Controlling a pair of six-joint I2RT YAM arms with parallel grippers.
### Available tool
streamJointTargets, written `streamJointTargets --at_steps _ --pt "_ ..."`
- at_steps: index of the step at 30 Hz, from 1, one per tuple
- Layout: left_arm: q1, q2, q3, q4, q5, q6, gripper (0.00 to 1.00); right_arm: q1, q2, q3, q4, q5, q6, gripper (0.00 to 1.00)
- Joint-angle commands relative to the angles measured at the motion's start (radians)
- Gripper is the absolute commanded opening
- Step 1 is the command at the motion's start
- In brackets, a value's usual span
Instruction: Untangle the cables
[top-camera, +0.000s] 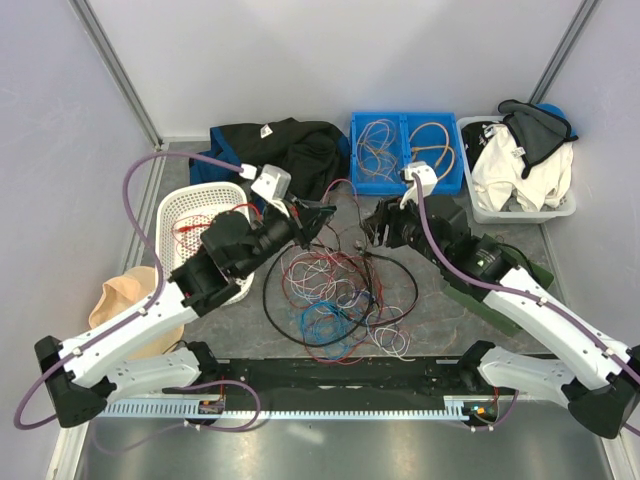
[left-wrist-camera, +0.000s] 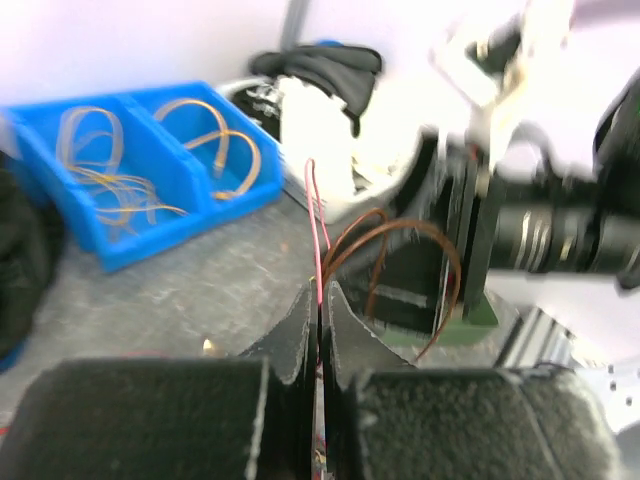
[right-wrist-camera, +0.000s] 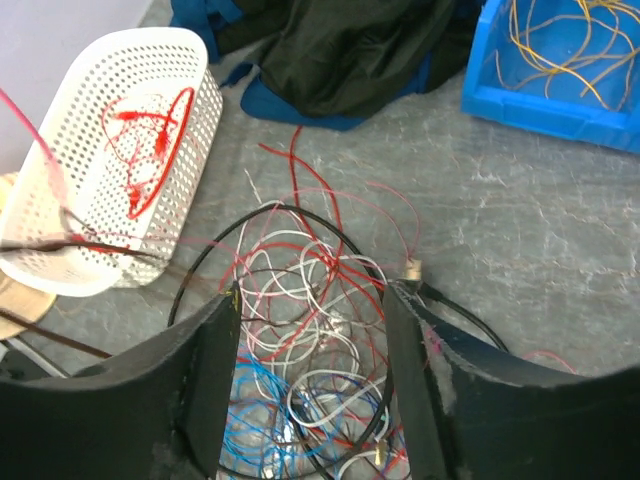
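Note:
The cables (top-camera: 335, 295) lie in a loose tangle of red, white, black and blue wires on the grey table between the arms. My left gripper (top-camera: 325, 220) hangs above the middle of the tangle's back edge. In the left wrist view it (left-wrist-camera: 320, 290) is shut on a thin red wire (left-wrist-camera: 315, 220) that rises straight up from the jaws, with brown wire loops (left-wrist-camera: 400, 255) just behind. My right gripper (top-camera: 372, 232) hovers over the far right of the tangle. The right wrist view shows it (right-wrist-camera: 315, 300) open, with the cables (right-wrist-camera: 310, 330) on the table below and nothing between its fingers.
A white mesh basket (top-camera: 200, 195) holding red wires stands at the left. A blue bin (top-camera: 405, 188) with wires sits at the back, black cloth (top-camera: 290, 145) beside it. At back right is a clothes-filled tub (top-camera: 520, 212). A tan object (top-camera: 125, 300) lies near left.

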Motion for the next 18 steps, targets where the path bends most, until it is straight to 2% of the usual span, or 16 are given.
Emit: streamJointTargets --at_steps 1,4,8,15,18 --pt "0.003 0.011 0.129 -0.276 -0.106 0.046 0.02 0.004 -0.078 -0.053 0.070 -0.024 0.009 0.66" --pt "0.001 0.030 0.180 -0.319 -0.111 0.033 0.02 0.004 -0.177 -0.136 0.217 -0.112 0.020 0.67" --pt "0.001 0.068 0.253 -0.371 -0.134 0.014 0.02 0.003 -0.269 -0.191 0.311 -0.212 0.043 0.65" --pt "0.008 0.166 0.364 -0.499 -0.191 0.001 0.02 0.003 -0.411 -0.248 0.356 -0.120 0.038 0.63" --pt "0.018 0.200 0.396 -0.528 -0.192 -0.039 0.02 0.003 -0.425 -0.251 0.371 -0.179 0.032 0.61"
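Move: From the left hand, which already pinches brown and pink wires high up, the cable tangle's middle lies about 34 cm below, 3 cm ahead and 2 cm right. The white basket is some 25 cm left and 10 cm ahead of it, and the blue box about 30 cm ahead and 15 cm right. From the empty right hand, the tangle's middle is 26 cm below, 4 cm left and 1 cm back; the black cable's end is about 8 cm ahead, straight in line. The left fingers keep their pinch on the brown and pink wires while that hand rises slightly to the left, then eases forward and down, about 3 cm forward in all, tipping down and swinging counter-clockwise. The right hand, fingers still open and empty, draws up and back some 10 cm from the tangle, edging right at the end, its fingers tipping up nearly 20 degrees. ##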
